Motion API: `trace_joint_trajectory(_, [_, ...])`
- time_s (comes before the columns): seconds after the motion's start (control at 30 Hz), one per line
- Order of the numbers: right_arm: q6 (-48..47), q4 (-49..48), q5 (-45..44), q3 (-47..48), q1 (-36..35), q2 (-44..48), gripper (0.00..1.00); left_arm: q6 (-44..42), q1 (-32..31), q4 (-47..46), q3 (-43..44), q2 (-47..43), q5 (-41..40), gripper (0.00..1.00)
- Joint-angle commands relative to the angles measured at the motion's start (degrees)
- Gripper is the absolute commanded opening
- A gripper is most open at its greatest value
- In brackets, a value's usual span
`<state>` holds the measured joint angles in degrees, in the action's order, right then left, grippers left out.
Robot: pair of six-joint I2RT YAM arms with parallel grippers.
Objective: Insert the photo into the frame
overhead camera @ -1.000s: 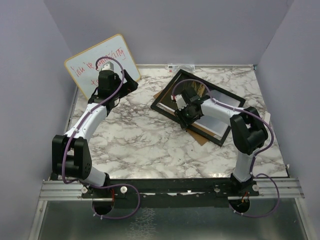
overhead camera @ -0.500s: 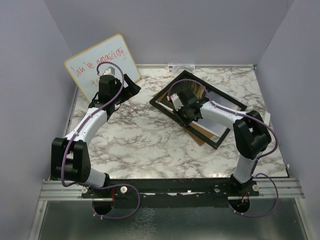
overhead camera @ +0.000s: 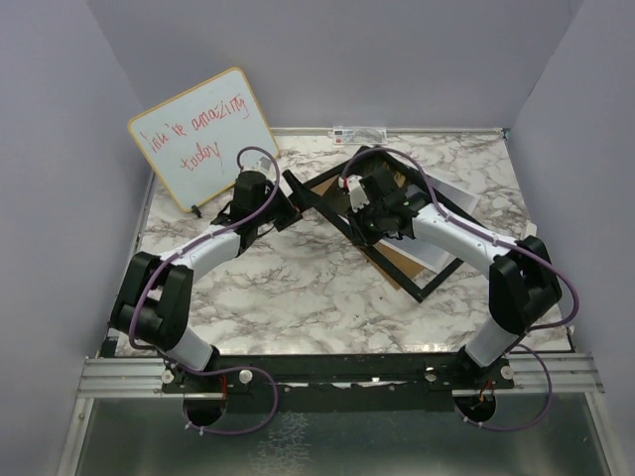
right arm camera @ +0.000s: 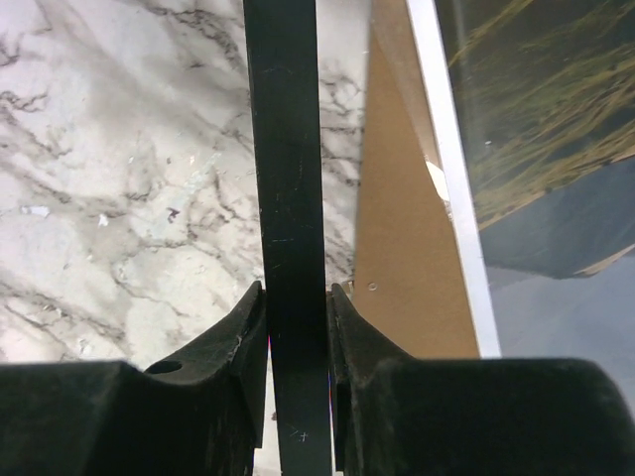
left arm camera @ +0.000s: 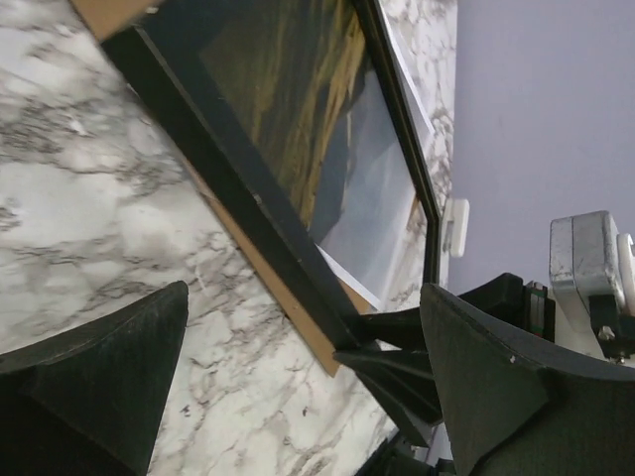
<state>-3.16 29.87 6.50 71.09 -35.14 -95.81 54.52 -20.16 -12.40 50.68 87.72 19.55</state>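
The frame (overhead camera: 332, 218) lies black face up at the back right of the table, its near-left rail raised. My right gripper (overhead camera: 369, 210) is shut on that rail (right arm camera: 288, 178), which runs straight between the fingers (right arm camera: 243, 342). Under the frame lies the photo (right arm camera: 541, 129), golden hills and grey mountains with a white margin, on a brown board (right arm camera: 407, 228). My left gripper (overhead camera: 281, 210) is open beside the frame's left corner. In the left wrist view the black rail (left arm camera: 228, 178) and the photo (left arm camera: 317, 129) lie ahead of the wide-apart fingers (left arm camera: 109, 367).
A wood-edged whiteboard (overhead camera: 203, 134) with red handwriting leans against the back left wall. The brown board (overhead camera: 392, 260) juts out from under the frame toward the table's middle. Grey walls enclose the marble table (overhead camera: 288, 288) on three sides.
My right gripper has shut on the frame's rail and tilted the frame. The left arm has swung from the whiteboard rightward to the frame's left corner, jaws still open.
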Motion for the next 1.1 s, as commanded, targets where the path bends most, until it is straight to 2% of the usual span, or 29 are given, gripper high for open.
trace_joint_trajectory(0.0, [2.86,-2.26,2.34,-2.12,-1.38,3.46,0.17,4.73,-2.78,-5.24,-0.24,2.88,0.85,0.99])
trace_joint_trajectory(0.13, [5.08,-3.77,3.44,-4.13,-1.6,5.3,0.17,8.19,-4.93,-9.06,-1.85,4.77,-0.8,0.99])
trace_joint_trajectory(0.37, [6.34,-5.46,6.0,-6.89,-1.7,8.72,0.17,9.2,-8.04,-9.87,-1.95,7.07,-4.1,0.9])
trace_joint_trajectory(0.5, [7.62,-6.9,8.47,-7.98,-1.8,10.09,0.18,10.16,-9.22,-10.78,-1.44,8.51,-4.56,0.79])
trace_joint_trajectory(0.53, [7.86,-7.1,8.9,-8.26,-1.8,10.27,0.18,10.35,-9.49,-11.2,-1.21,8.78,-4.61,0.75])
trace_joint_trajectory(0.6, [8.5,-7.56,9.13,-8.73,-1.94,10.72,0.18,10.51,-9.86,-12.01,-0.68,9.23,-4.35,0.54])
trace_joint_trajectory(0.73, [9.45,-7.29,8.11,-9.19,-2.21,10.57,0.18,11.61,-10.07,-12.38,0.32,9.4,-3.89,0.22])
trace_joint_trajectory(0.77, [9.78,-6.62,7.55,-8.9,-2.22,10.23,0.19,11.91,-10.07,-12.38,0.41,9.32,-3.75,0.15])
trace_joint_trajectory(0.83, [10.51,-5.19,6.24,-7.95,-2.52,9.23,0.19,12.83,-10.07,-12.38,0.31,9.16,-3.88,0.1])
trace_joint_trajectory(0.93, [11.88,-3.85,3.0,-7.37,-3.32,8.79,0.29,14.73,-10.07,-12.38,0.25,8.83,-3.67,0.05])
trace_joint_trajectory(1.07, [14.79,-3.83,-3.62,-7.54,-5.46,9.38,0.56,17.91,-10.07,-12.29,0.29,7.96,-3.86,0.01])
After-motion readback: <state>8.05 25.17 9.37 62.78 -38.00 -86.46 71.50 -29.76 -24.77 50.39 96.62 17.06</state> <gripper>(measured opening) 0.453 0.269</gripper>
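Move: The left hand, open and empty, has the stretch of the frame's near-left side that it will pinch about 7 cm to its right, 2 cm back and 3 cm lower. The frame's left corner is some 5 cm ahead and 1 cm left of it; the photo lies about 19 cm right, level, 12 cm lower. From the right hand, already gripping that side, the pinch spot is roughly 4 cm ahead and 4 cm left, the photo 6 cm ahead, 8 cm right and 8 cm below. Rightward about 7 cm, sinking some 3 cm and then rising a little, the left hand brings its open fingers around the frame's raised near-left side and closes on it, rolling slightly. Meanwhile the right hand draws its grip on that side back some 4 cm and up a little, tilting about 10 degrees, then parts its fingers and lets go. ##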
